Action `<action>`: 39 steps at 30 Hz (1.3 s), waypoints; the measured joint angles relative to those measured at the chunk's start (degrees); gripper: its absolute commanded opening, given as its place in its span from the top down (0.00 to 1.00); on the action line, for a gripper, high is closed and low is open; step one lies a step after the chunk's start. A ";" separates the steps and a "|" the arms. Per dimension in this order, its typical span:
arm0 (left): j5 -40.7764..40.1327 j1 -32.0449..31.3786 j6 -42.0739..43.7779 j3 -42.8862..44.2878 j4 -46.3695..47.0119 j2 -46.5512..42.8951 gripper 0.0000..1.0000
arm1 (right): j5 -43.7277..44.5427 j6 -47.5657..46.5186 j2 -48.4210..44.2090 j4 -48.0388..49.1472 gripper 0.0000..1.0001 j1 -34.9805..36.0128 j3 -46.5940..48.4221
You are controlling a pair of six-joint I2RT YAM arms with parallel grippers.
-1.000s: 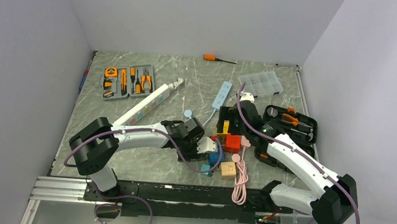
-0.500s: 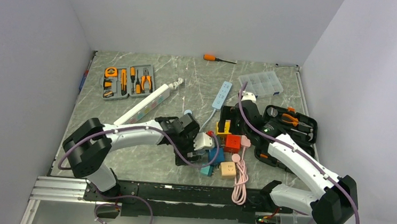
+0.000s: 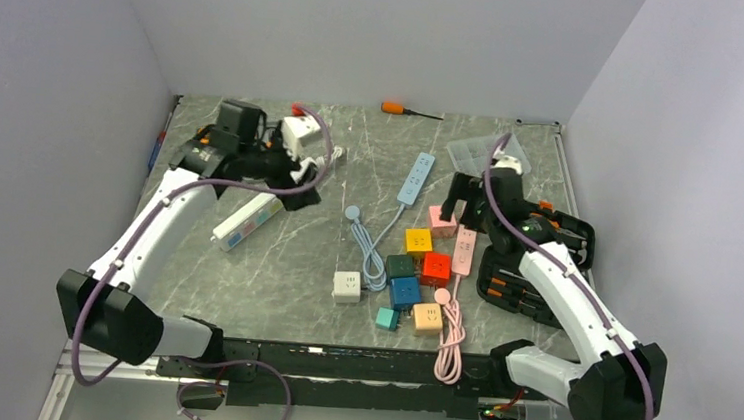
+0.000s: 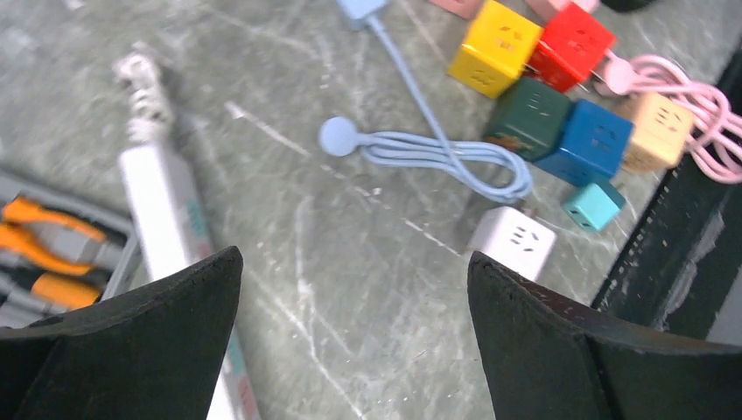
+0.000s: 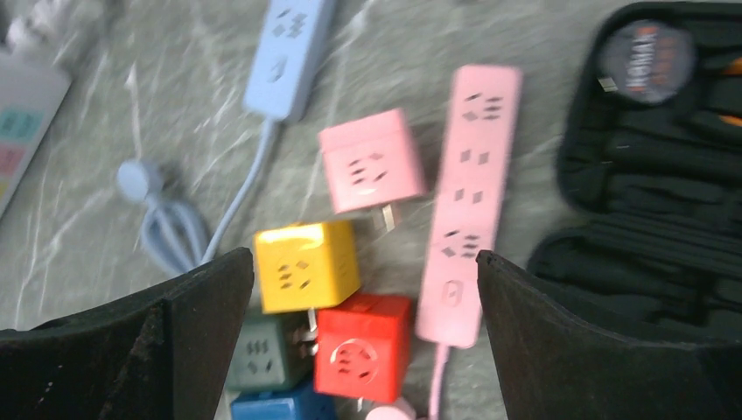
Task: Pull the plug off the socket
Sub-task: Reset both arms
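Note:
The white cube plug [image 3: 346,286] [image 4: 512,241] lies alone on the table, just left of a cluster of coloured cube sockets: yellow [image 3: 418,240], dark green [image 3: 400,265], red [image 3: 435,267] [image 5: 361,344], blue [image 3: 404,291]. Nothing touches the white cube. My left gripper [image 3: 286,168] [image 4: 354,254] is raised at the back left, open and empty, over the white power strip [image 3: 253,211]. My right gripper [image 3: 464,195] [image 5: 365,255] hangs open and empty above the pink cube [image 5: 371,171] and the pink power strip [image 3: 464,249].
A blue power strip [image 3: 416,176] with its coiled cable lies mid-table. A black tool case [image 3: 556,245] stands at the right, a clear organiser box [image 3: 483,151] and an orange screwdriver [image 3: 393,107] at the back. Teal [image 3: 387,318] and beige [image 3: 427,317] cubes and a pink cable [image 3: 450,337] lie near the front edge.
My left gripper opened and let go of the white cube, which now lies on the table. The left arm swung away to the back left. The right gripper shifted back from the cluster.

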 measured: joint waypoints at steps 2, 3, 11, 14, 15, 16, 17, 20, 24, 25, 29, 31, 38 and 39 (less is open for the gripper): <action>0.37 4.68 -0.50 0.96 -0.90 -0.02 0.01 | -0.17 -0.31 0.50 0.11 0.00 -4.66 0.79; 0.42 6.80 -0.68 1.29 -1.46 0.02 0.01 | 0.63 -0.42 1.16 0.09 0.00 -6.69 1.42; -0.63 23.80 -4.09 -0.94 0.70 -0.09 0.01 | 16.04 1.05 4.33 5.42 0.00 -15.17 -1.20; -3.26 30.01 -6.58 -5.11 4.94 -0.11 0.01 | 22.34 -1.40 3.48 13.20 0.00 -15.41 -8.39; -4.42 31.52 -7.19 -6.75 6.45 -0.15 0.01 | 24.35 -2.67 3.54 15.30 0.00 -15.41 -10.49; -5.70 32.54 -8.02 -8.28 7.85 -0.24 0.01 | 25.73 -3.52 3.89 16.44 0.00 -15.41 -11.76; -7.26 33.35 -8.55 -10.19 9.55 -0.42 0.01 | 27.85 -4.39 4.70 17.79 0.00 -15.39 -12.70; -10.93 33.88 -10.03 -16.11 14.82 -1.46 0.01 | 31.82 -5.57 7.21 22.51 0.00 -15.56 -13.03; -14.27 33.70 -12.04 -24.52 23.69 -4.09 0.01 | 33.66 -6.32 7.50 31.76 0.00 -16.41 -15.69; -14.91 33.66 -12.61 -26.71 26.16 -4.81 0.01 | 33.53 -6.64 7.34 34.91 0.00 -16.85 -17.22; -16.35 33.66 -14.49 -36.04 37.68 -7.15 0.01 | 32.59 -7.89 6.91 43.91 0.00 -18.12 -22.82; -16.41 33.66 -15.56 -40.70 43.01 -8.02 0.01 | 31.91 -8.81 6.93 47.63 0.00 -18.36 -25.05; -16.33 33.11 -18.53 -52.78 63.01 -9.53 0.01 | 30.14 -12.26 10.34 61.18 0.00 -18.38 -29.38; -16.65 32.70 -18.51 -54.16 66.27 -9.53 0.01 | 29.92 -12.70 11.47 62.69 0.00 -18.38 -29.83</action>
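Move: The left hand's way out leads towards the grey tool case, about 17 cm ahead and 20 cm left; the white power strip is 5 cm ahead, 11 cm left, both some 23 cm below. The right hand heads for the black toolbox's upper tray, 2 cm ahead, 22 cm right, 15 cm lower. From that hand the pink strip is level and 3 cm right, the pink cube 3 cm ahead and 3 cm left. The open hands swing apart about 20 cm each, sinking, leftwards past the white strip, rightwards over the toolbox. ##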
